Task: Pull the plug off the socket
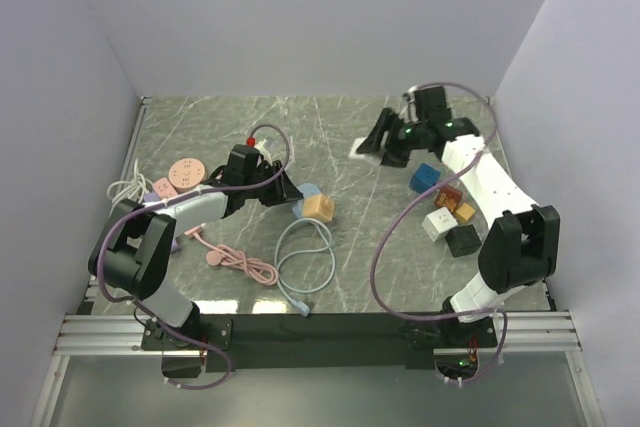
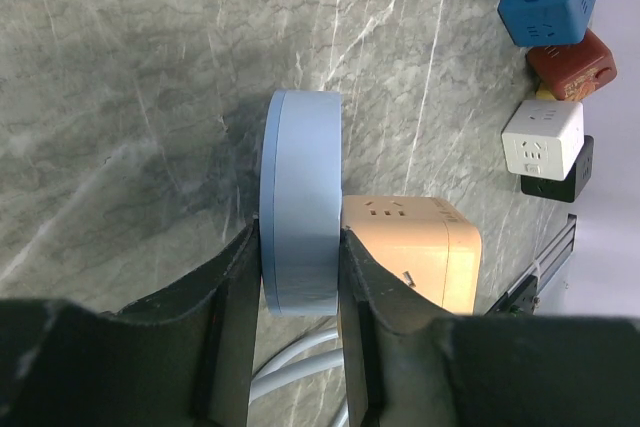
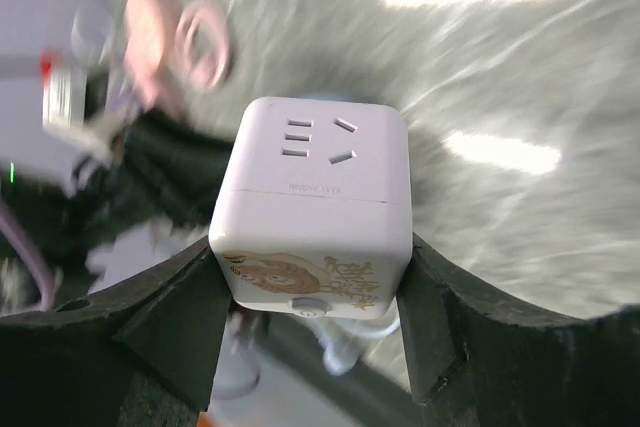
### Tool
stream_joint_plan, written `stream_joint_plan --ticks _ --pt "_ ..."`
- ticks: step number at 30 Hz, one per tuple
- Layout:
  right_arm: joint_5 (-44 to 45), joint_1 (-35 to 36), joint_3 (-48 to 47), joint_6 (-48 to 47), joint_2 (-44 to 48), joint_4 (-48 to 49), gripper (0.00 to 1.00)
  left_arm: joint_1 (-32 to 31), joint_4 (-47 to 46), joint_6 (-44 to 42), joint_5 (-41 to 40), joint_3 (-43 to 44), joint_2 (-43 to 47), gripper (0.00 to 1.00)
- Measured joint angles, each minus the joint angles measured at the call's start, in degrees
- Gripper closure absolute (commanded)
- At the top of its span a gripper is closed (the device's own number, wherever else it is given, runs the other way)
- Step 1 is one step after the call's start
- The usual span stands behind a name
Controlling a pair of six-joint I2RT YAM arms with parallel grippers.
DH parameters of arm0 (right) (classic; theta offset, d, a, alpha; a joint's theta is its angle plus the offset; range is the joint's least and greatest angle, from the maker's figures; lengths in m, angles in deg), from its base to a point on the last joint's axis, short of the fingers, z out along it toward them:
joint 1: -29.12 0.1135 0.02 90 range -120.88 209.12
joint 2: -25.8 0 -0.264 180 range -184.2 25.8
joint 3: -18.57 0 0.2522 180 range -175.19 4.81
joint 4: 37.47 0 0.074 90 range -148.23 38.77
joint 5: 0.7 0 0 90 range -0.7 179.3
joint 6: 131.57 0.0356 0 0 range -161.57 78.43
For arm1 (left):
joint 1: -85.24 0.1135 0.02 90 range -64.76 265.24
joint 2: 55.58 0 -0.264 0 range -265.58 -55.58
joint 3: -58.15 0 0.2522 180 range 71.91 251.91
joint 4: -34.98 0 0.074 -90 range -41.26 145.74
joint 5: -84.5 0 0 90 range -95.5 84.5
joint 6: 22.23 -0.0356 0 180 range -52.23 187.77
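A light blue round socket (image 2: 300, 202) stands on edge with one flat face against an orange cube plug (image 2: 415, 247). My left gripper (image 2: 298, 272) is shut on the socket, one finger on each flat face. In the top view the socket (image 1: 307, 193) and orange plug (image 1: 320, 208) sit mid-table in front of the left gripper (image 1: 287, 188). A pale blue cable (image 1: 300, 257) loops from the socket toward the near edge. My right gripper (image 3: 312, 277) is shut on a white cube plug (image 3: 315, 197) with a tiger print, held above the table at the back right (image 1: 364, 147).
Blue (image 1: 425, 178), red (image 1: 449, 196), white (image 1: 437, 224) and black (image 1: 461, 240) cube plugs cluster by the right arm. At left lie a pink cable (image 1: 240, 262), a pink round socket (image 1: 186, 171), a white cable (image 1: 125, 189) and a purple cube (image 1: 160, 189).
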Motion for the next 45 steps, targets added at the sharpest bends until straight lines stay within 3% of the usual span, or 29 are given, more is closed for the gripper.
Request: stream_joint_plan --ticks 9,15,27,31,33,34,39,45 --pt "22.5 -15.7 -5.2 -3.2 -1.3 -6.5 1.0 0.0 2.2 0.0 -0.3 0.6 1.1 0.99" --pt "36.0 -23.4 -6.6 -2.0 -7.6 -7.7 1.0 0.0 5.4 0.0 -0.8 3.3 4.0 0.99" --pt "39.6 -25.2 -7.0 -1.8 -18.4 -7.8 1.0 0.0 6.6 0.0 -1.0 5.0 5.6 0.99" --pt "38.7 -25.2 -6.1 -1.7 -18.6 -7.1 0.66 0.0 7.6 0.0 -1.2 5.0 5.7 0.99" --pt "37.9 -25.2 -5.7 -1.7 -18.6 -6.8 0.56 0.0 7.9 0.0 -1.2 5.0 5.7 0.99" --pt "37.6 -25.2 -5.5 -1.7 -18.6 -6.6 0.45 0.0 8.0 0.0 -1.2 5.0 5.7 0.99" --pt "36.1 -25.2 -5.4 -1.6 -18.5 -6.7 0.12 0.0 8.1 0.0 -1.3 5.0 5.7 0.99" --pt "36.0 -25.2 -5.4 -1.6 -13.1 -7.9 0.06 0.0 8.4 0.0 -1.6 5.0 5.7 0.99"
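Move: The white plug already sits in the right fingers; the free spot it goes to lies about 27 cm to the right, 6 cm ahead and 15 cm below. The blue plug stands some 7 cm to the left of that spot and 1 cm nearer, the red-brown plug about 5 cm nearer and level sideways, the yellow plug 9 cm nearer and 4 cm to its right. From the left hand the spot is roughly 43 cm right, 8 cm ahead and 4 cm lower. Swing the right gripper quickly to the right, nearly 30 cm and slightly forward, turning it clockwise some 45 degrees, then lower the held white plug beside the blue and red-brown plugs. Open the fingers, let go and start back up. Meanwhile raise the left gripper about 5 cm, keeping its pinch on the round blue socket. ##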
